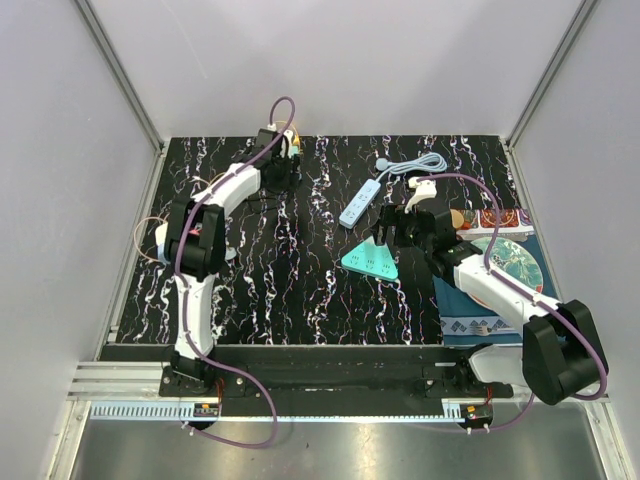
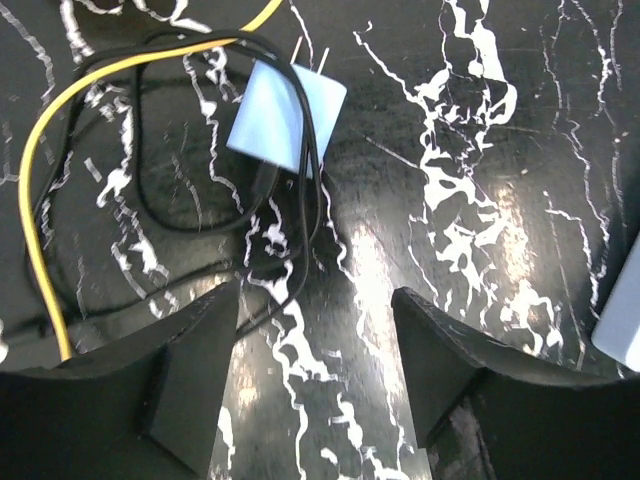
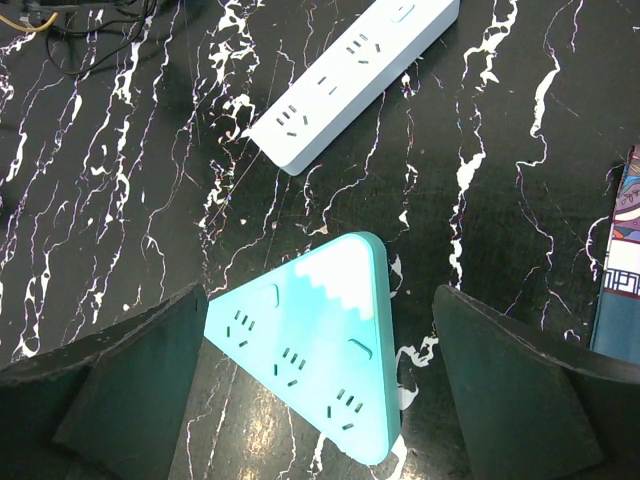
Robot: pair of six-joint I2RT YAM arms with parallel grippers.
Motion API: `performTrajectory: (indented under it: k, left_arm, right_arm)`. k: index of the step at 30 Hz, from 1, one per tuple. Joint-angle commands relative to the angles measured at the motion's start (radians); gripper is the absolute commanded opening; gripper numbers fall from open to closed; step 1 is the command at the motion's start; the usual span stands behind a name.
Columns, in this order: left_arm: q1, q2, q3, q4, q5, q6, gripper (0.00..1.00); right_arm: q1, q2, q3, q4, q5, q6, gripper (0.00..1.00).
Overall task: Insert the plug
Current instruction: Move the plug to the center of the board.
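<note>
The plug (image 2: 285, 115) is a pale blue-white adapter lying on the black marbled table, its two prongs pointing away from me, with a black cable (image 2: 300, 200) across it and a yellow cable (image 2: 60, 200) looping at the left. My left gripper (image 2: 315, 335) hovers just short of the plug, open, with only table between its fingers. A teal triangular socket block (image 3: 310, 340) lies under my right gripper (image 3: 320, 300), which stands wide open above it. In the top view that block (image 1: 370, 262) is mid-table, with the left gripper (image 1: 283, 160) at the far back.
A white power strip (image 3: 350, 80) lies beyond the teal block, its grey cord (image 1: 410, 165) coiled at the back. A patterned mat with a plate (image 1: 505, 262) occupies the right edge. Walls enclose the table on three sides.
</note>
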Motion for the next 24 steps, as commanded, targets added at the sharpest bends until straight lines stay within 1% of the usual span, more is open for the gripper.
performTrajectory:
  k: [1, 4, 5, 10, 12, 15, 18, 19, 21, 22, 24]
  left_arm:
    - [0.002, 0.080, 0.110, 0.039, 0.032, 0.060, 0.66]
    - [0.004, 0.123, 0.133, 0.037, 0.015, 0.077, 0.62]
    - [0.004, 0.138, 0.136, 0.034, 0.019, 0.085, 0.57]
    - [0.004, 0.165, 0.145, 0.014, 0.038, 0.094, 0.47]
    - [0.002, 0.177, 0.150, -0.010, 0.047, 0.100, 0.39]
    - [0.001, 0.177, 0.142, -0.027, 0.057, 0.108, 0.29]
    - [0.001, 0.177, 0.130, -0.041, 0.058, 0.113, 0.25]
    - [0.002, 0.177, 0.125, -0.044, 0.059, 0.116, 0.21]
    - [0.001, 0.172, 0.112, -0.058, 0.073, 0.114, 0.18]
    - [-0.001, 0.165, 0.104, -0.061, 0.073, 0.111, 0.12]
    - [-0.005, 0.152, 0.072, -0.073, 0.077, 0.105, 0.05]
  right_arm:
    - [0.003, 0.003, -0.001, 0.057, 0.025, 0.001, 1.00]
    - [0.004, 0.018, 0.002, 0.057, 0.022, -0.002, 1.00]
    - [0.006, 0.020, 0.002, 0.058, 0.024, -0.003, 1.00]
    - [0.003, 0.037, 0.003, 0.060, 0.024, -0.003, 1.00]
    - [0.004, 0.037, 0.003, 0.061, 0.020, -0.003, 1.00]
    - [0.004, 0.035, -0.001, 0.064, 0.017, -0.002, 1.00]
    - [0.004, 0.031, -0.003, 0.069, 0.013, -0.002, 1.00]
    - [0.004, 0.028, -0.004, 0.072, 0.011, 0.000, 1.00]
    - [0.004, 0.022, -0.009, 0.073, 0.011, 0.001, 1.00]
    - [0.004, 0.018, -0.009, 0.075, 0.011, 0.001, 1.00]
    - [0.004, 0.011, -0.014, 0.076, 0.011, 0.001, 1.00]
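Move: Just below the left hand, about 7 cm down and 1 cm ahead, lies the black cord of the blue plug. The plug itself sits some 7 cm ahead, 2 cm to the right and 7 cm down. The green block is about 8 cm beyond the plug, and the power strip's middle lies roughly 22 cm to the hand's right, about level with it. From the right hand, the cord is some 16 cm ahead, 27 cm left and 13 cm down. Sinking about 6 cm almost straight down behind the blue plug, the left hand reaches its black cord near the table, quickly at first and then easing off. The wrist tips slightly farther down and turns a few degrees clockwise while the fingers close from about two-thirds open to nearly shut, pinching the cord between their tips. ##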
